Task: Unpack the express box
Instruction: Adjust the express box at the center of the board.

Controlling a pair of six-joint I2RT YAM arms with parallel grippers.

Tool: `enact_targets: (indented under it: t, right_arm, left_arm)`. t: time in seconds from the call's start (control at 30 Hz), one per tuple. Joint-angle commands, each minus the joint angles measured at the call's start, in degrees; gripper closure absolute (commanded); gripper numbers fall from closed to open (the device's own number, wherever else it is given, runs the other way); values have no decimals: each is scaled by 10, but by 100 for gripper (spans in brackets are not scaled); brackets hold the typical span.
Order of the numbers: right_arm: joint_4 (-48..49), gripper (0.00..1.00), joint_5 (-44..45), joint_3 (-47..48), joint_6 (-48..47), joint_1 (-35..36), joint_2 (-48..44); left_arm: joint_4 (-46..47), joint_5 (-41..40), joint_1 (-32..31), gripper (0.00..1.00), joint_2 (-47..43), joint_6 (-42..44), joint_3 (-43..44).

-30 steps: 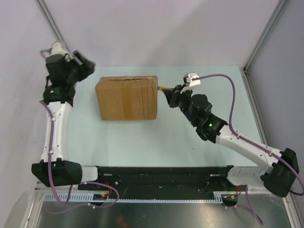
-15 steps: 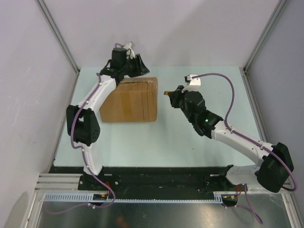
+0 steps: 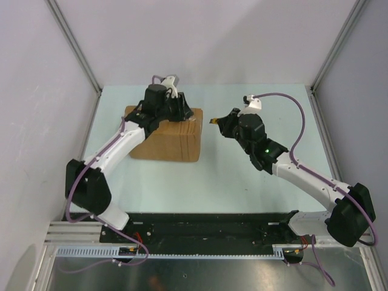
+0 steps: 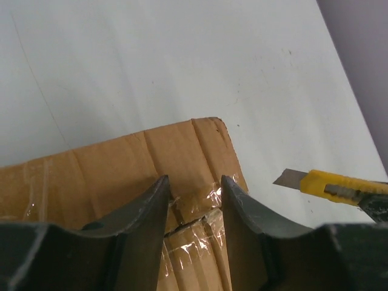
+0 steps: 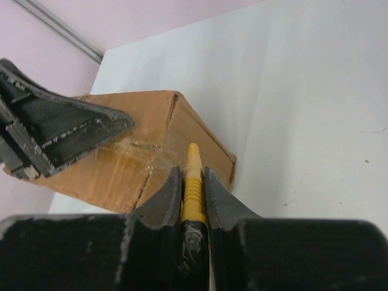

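The express box [image 3: 173, 142] is a brown cardboard carton lying on the table left of centre. My left gripper [image 3: 180, 109] hovers over its far right top corner. In the left wrist view its jaws [image 4: 194, 189] stand open astride the clear-taped seam of the carton [image 4: 115, 163], with nothing gripped between them. My right gripper [image 3: 222, 124] sits just right of the box, shut on a yellow utility knife [image 5: 193, 159]. The blade [image 4: 287, 178] points toward the box's right side [image 5: 203, 138], a short gap away. The left fingers [image 5: 66, 130] show above the carton in the right wrist view.
The pale green table [image 3: 242, 182] is bounded by grey walls and metal frame posts [image 3: 76, 51] at left and right. A black rail [image 3: 200, 224] with both arm bases runs along the near edge.
My left arm has swung from the far left edge over to the box's far right corner, its jaws narrowing. The right gripper with the knife has drawn slightly back from the box.
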Motion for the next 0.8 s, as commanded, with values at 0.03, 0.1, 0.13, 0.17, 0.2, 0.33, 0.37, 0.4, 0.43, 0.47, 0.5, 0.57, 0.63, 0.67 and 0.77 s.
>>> enact_targets:
  t: [0.03, 0.1, 0.13, 0.17, 0.2, 0.33, 0.37, 0.4, 0.43, 0.47, 0.5, 0.57, 0.63, 0.67, 0.77]
  right_arm:
    - [14, 100, -22, 6, 77, 4, -3]
    - [10, 100, -14, 6, 111, 7, 2]
    - [10, 100, -18, 6, 121, 7, 10]
    - [13, 100, -25, 5, 132, 7, 14]
    - [26, 100, -35, 6, 132, 8, 18]
    - [49, 100, -101, 6, 139, 7, 46]
    - [54, 100, -106, 5, 141, 7, 55]
    - [59, 100, -116, 6, 134, 8, 58]
    - [67, 100, -121, 6, 127, 9, 61]
    - [82, 100, -125, 6, 121, 11, 65]
    - [94, 100, -138, 5, 110, 10, 73]
    - [123, 100, -154, 6, 102, 8, 83]
    - [133, 100, -174, 13, 91, -2, 99]
    - [143, 100, -182, 17, 87, -2, 103]
    - [146, 100, -184, 38, 60, -5, 123]
  left_arm:
    - [-26, -70, -26, 55, -63, 16, -85]
    - [-29, -74, -32, 56, -75, 12, -111]
    - [-32, -84, -35, 57, -76, 5, -118]
    - [-36, -90, -38, 57, -80, 2, -122]
    - [-44, -95, -45, 58, -81, 0, -131]
    - [-60, -116, -54, 60, -89, -12, -140]
    - [-63, -133, -54, 60, -90, -14, -140]
    - [-66, -136, -54, 60, -94, -14, -141]
    - [-66, -137, -54, 60, -97, -14, -141]
    - [-69, -142, -54, 60, -97, -15, -142]
    - [-73, -143, -54, 60, -100, -14, -141]
    - [-76, -150, -54, 59, -100, -14, -141]
    - [-82, -155, -54, 59, -103, -14, -139]
    - [-85, -157, -54, 58, -102, -13, -136]
    - [-93, -164, -54, 58, -96, -14, -126]
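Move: The express box stands under my left fingers, which are already on its top near the right end: its middle is about 10 cm to their left, 3 cm back and 9 cm below, and its right end some 4 cm to their right. The knife is roughly 9 cm to their right and 2 cm back. From my right hand, holding that knife, the box's middle lies about 22 cm left, 2 cm ahead and 12 cm lower. With my left fingertips kept on the box's top I drag it back about 3 cm, then left about as far, turning the hand some 10 degrees counter-clockwise. My right hand keeps the knife pinched and follows leftward about 6 cm, sinking slightly while it rolls left side up and turns counter-clockwise, bringing the blade up to the box's right end. ##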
